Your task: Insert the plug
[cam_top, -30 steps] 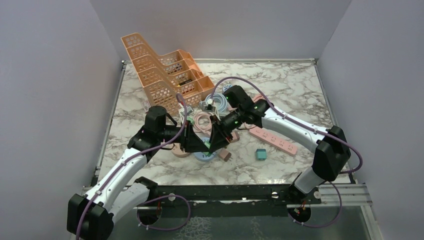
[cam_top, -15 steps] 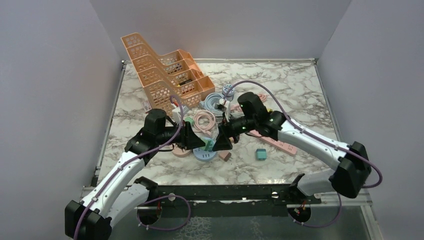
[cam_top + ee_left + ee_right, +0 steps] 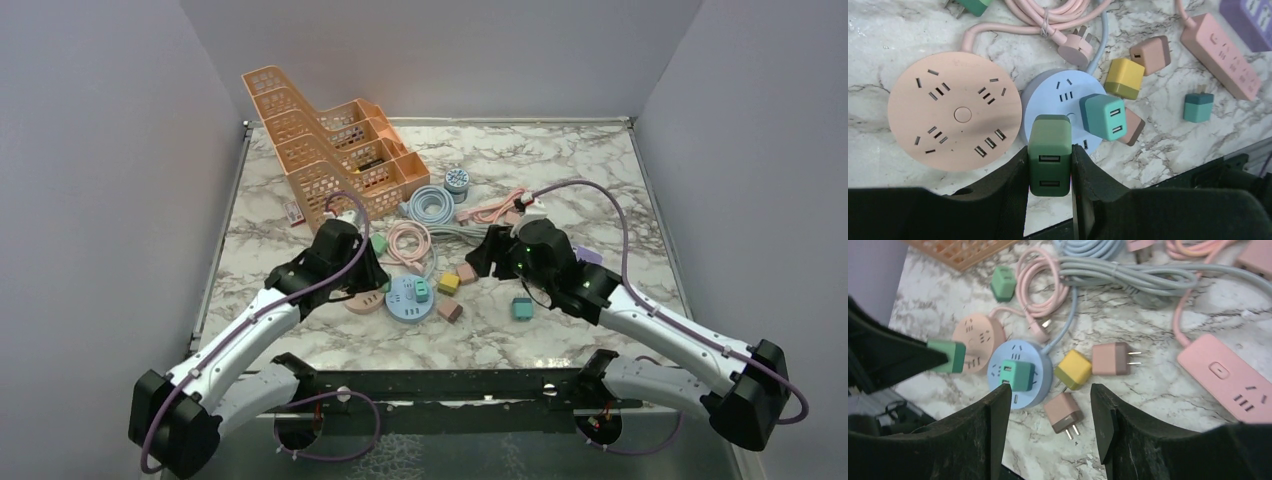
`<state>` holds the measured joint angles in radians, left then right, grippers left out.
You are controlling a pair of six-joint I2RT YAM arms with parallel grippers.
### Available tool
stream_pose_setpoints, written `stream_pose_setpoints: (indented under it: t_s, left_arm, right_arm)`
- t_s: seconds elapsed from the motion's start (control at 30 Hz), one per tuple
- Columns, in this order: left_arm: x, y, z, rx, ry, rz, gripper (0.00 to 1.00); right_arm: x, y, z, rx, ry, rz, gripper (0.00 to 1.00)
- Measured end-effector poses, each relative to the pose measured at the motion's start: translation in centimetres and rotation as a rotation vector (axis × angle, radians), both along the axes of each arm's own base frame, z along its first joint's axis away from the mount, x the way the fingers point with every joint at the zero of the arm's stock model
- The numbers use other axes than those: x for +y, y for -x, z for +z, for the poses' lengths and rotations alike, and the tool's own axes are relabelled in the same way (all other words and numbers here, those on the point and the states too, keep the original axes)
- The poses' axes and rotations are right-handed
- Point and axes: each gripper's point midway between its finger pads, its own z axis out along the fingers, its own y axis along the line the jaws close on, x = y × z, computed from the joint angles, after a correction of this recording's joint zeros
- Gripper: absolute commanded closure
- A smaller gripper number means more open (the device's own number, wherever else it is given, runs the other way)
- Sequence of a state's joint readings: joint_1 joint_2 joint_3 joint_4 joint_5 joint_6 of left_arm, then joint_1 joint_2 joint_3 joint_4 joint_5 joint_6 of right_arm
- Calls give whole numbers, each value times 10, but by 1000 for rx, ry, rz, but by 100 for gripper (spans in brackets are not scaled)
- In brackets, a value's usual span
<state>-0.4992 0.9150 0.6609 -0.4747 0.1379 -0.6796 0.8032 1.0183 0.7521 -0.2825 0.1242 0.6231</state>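
My left gripper (image 3: 1049, 150) is shut on a dark green plug (image 3: 1049, 132), held just above the near rim of a round blue power strip (image 3: 1058, 95). A teal plug (image 3: 1103, 116) stands seated on that strip (image 3: 405, 300). A round pink socket disc (image 3: 954, 112) lies directly left of it. My right gripper (image 3: 1050, 390) hangs open above the table, to the right of the blue strip (image 3: 1020, 372), with nothing between its fingers. A pink-brown plug (image 3: 1064, 412) lies on the marble below it. In the right wrist view, the green plug (image 3: 948, 356) shows over the pink disc's edge.
A yellow plug (image 3: 449, 283), two pink-brown plugs (image 3: 466, 272) and a teal plug (image 3: 521, 308) lie loose near the strip. A long pink power strip (image 3: 1228, 375), coiled pink and blue cables (image 3: 410, 240) and an orange basket rack (image 3: 320, 150) lie beyond.
My right gripper opened, handed the green plug to my left gripper and drew back to the right. My left gripper moved down, now holding the green plug.
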Motion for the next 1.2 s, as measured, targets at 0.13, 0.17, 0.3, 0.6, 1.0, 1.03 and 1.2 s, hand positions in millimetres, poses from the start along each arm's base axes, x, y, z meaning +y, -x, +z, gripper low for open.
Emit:
stream_pose_setpoints:
  t_s: [0.13, 0.17, 0.3, 0.6, 1.0, 1.03, 1.2]
  left_arm:
    - [-10, 1, -4, 61, -114, 34, 100]
    - [-15, 0, -3, 65, -133, 36, 100]
    - [-29, 3, -5, 82, -177, 55, 100]
    - [-26, 15, -34, 139, -304, 116, 100]
    - [-24, 10, -44, 144, -353, 149, 100]
    - [-24, 10, -44, 144, -353, 149, 100]
    - [-26, 9, -47, 152, -357, 147, 100]
  right_arm:
    - [-22, -9, -2, 11, 1, -163, 42]
    - [-27, -12, -3, 15, 5, -204, 41]
    - [-44, -19, -9, 5, 51, -304, 42]
    - [-61, -29, -24, -12, 149, -382, 41]
    - [-65, -30, -38, -6, 194, -395, 41]
    - [-65, -31, -38, -6, 195, -396, 41]
    - [-65, -31, -41, -2, 204, -397, 41]
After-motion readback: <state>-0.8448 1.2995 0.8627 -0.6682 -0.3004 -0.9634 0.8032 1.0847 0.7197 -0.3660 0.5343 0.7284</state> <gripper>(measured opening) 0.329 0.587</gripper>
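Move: The free socket on the left side of the blue round strip lies about 3 cm right of and 1 cm back from the left hand, which holds the green plug, and some 9 cm below; the strip's middle is 5 cm right, 1 cm back. A teal plug already sits in it about 8 cm right, 1 cm back; the peach round strip is 5 cm left, 1 cm ahead. The right hand has that socket some 17 cm left and 3 cm back. The green plug, still pinched in the left fingers, is brought down about 5 cm and some 3 cm to the right, towards the left socket of the blue strip, while the wrist tips some 20 degrees so the fingers point more steeply down; the last part is a slow sinking. The empty, open right hand clears off about 6.5 cm to the right, sinking some 4 and going 3 forward, turning clockwise. ##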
